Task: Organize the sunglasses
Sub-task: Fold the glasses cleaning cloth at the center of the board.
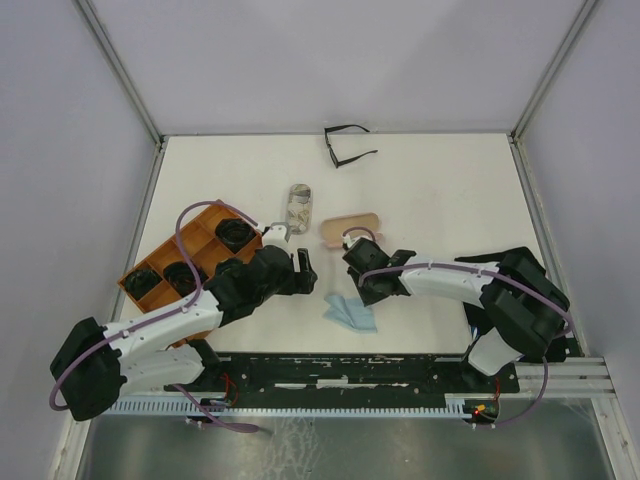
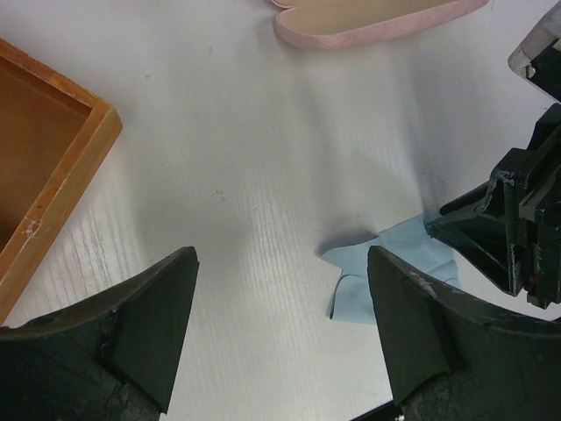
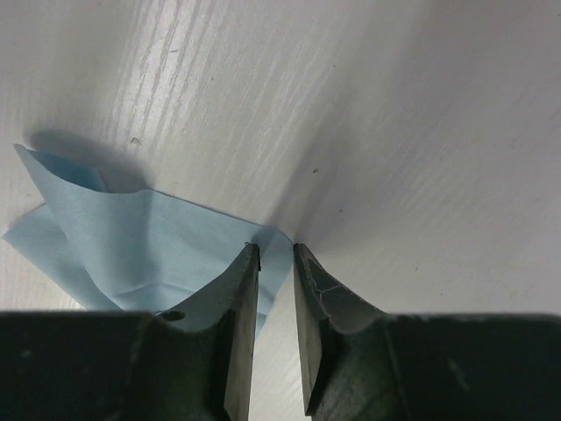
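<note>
One pair of sunglasses (image 1: 347, 145) with a thin black frame lies open at the far edge of the table. Dark pairs (image 1: 235, 233) (image 1: 183, 275) sit in compartments of the wooden tray (image 1: 165, 243) on the left. My left gripper (image 1: 308, 275) (image 2: 282, 263) hangs wide open over bare table, nothing between its fingers (image 2: 166, 307). My right gripper (image 1: 352, 294) (image 3: 276, 250) is down at the light-blue cloth (image 1: 350, 312) (image 3: 131, 246). Its jaws stand a narrow gap apart, with the cloth's corner between the tips.
A pink case (image 1: 350, 227) (image 2: 377, 22) lies open behind the two grippers. A patterned case (image 1: 299, 205) sits just left of it. The tray's corner (image 2: 79, 167) shows left of my left gripper. The two grippers are close together at the table's middle.
</note>
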Controlling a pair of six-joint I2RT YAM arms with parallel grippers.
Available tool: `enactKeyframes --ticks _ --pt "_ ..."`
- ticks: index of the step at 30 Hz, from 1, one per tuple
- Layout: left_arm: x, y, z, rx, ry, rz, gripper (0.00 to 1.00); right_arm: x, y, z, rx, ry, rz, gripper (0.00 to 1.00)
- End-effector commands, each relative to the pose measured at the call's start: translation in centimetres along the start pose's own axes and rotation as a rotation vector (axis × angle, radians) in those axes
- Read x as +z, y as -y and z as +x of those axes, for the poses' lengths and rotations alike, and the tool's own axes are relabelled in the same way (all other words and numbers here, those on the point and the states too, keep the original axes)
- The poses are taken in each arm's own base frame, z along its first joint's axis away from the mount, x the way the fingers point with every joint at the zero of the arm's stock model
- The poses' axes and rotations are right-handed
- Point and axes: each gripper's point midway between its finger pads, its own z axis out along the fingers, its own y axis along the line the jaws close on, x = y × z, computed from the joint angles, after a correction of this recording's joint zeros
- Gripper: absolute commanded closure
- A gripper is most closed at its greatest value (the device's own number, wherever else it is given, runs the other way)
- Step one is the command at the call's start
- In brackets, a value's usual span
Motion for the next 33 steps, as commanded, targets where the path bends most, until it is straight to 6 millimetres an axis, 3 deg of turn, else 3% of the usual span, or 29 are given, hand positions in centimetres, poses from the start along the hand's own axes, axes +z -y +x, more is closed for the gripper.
enactKeyframes --ticks 1,8,13,19,24,33 --pt "-0.4 0.5 -1.4 -0.031 0.054 0.022 0.16 0.4 0.5 0.8 -0.005 -0.046 0.056 0.73" --pt "-0.3 0.3 -1.1 -0.041 0.054 0.017 0.16 0.7 1.0 2.0 0.005 -0.061 0.07 0.89" --pt "0.3 0.8 -0.9 -0.035 0.05 0.044 0.16 0.5 1.3 0.2 -0.006 0.005 0.055 1.0" --pt "1.1 1.7 -1.3 0.006 0.053 0.071 0.16 -0.2 3.1 -2.3 0.006 0.057 0.034 1.0" --pt "2.1 2.7 -1.7 0.048 0.057 0.11 0.16 -0.2 4.3 -3.1 0.005 0.055 0.026 1.0" --pt "5.4 4.0 -0.9 0.089 -0.014 0.118 0.19 0.1 4.2 -3.9 0.0 0.066 -0.018 1.0"
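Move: Right under the right hand lies the cleaning cloth: its far right corner is between the parted fingertips, its middle about 3 cm back, 2 cm left and 1 cm below. The open pink case stands some 15 cm ahead and 2 cm left of this hand; the patterned case is about 20 cm ahead and 12 cm left. From the left hand, the cloth's middle is roughly 4 cm back, 7 cm right and 9 cm down. Pinching the cloth's far right corner at table level, the right fingers shut fully; that hand then drags the corner forward and right together, about 5 cm in all, and stops with the corner still held. The left hand first waits, then sinks some 3 cm and moves 3 cm right and a little forward, towards the cloth, fingers staying wide open. ##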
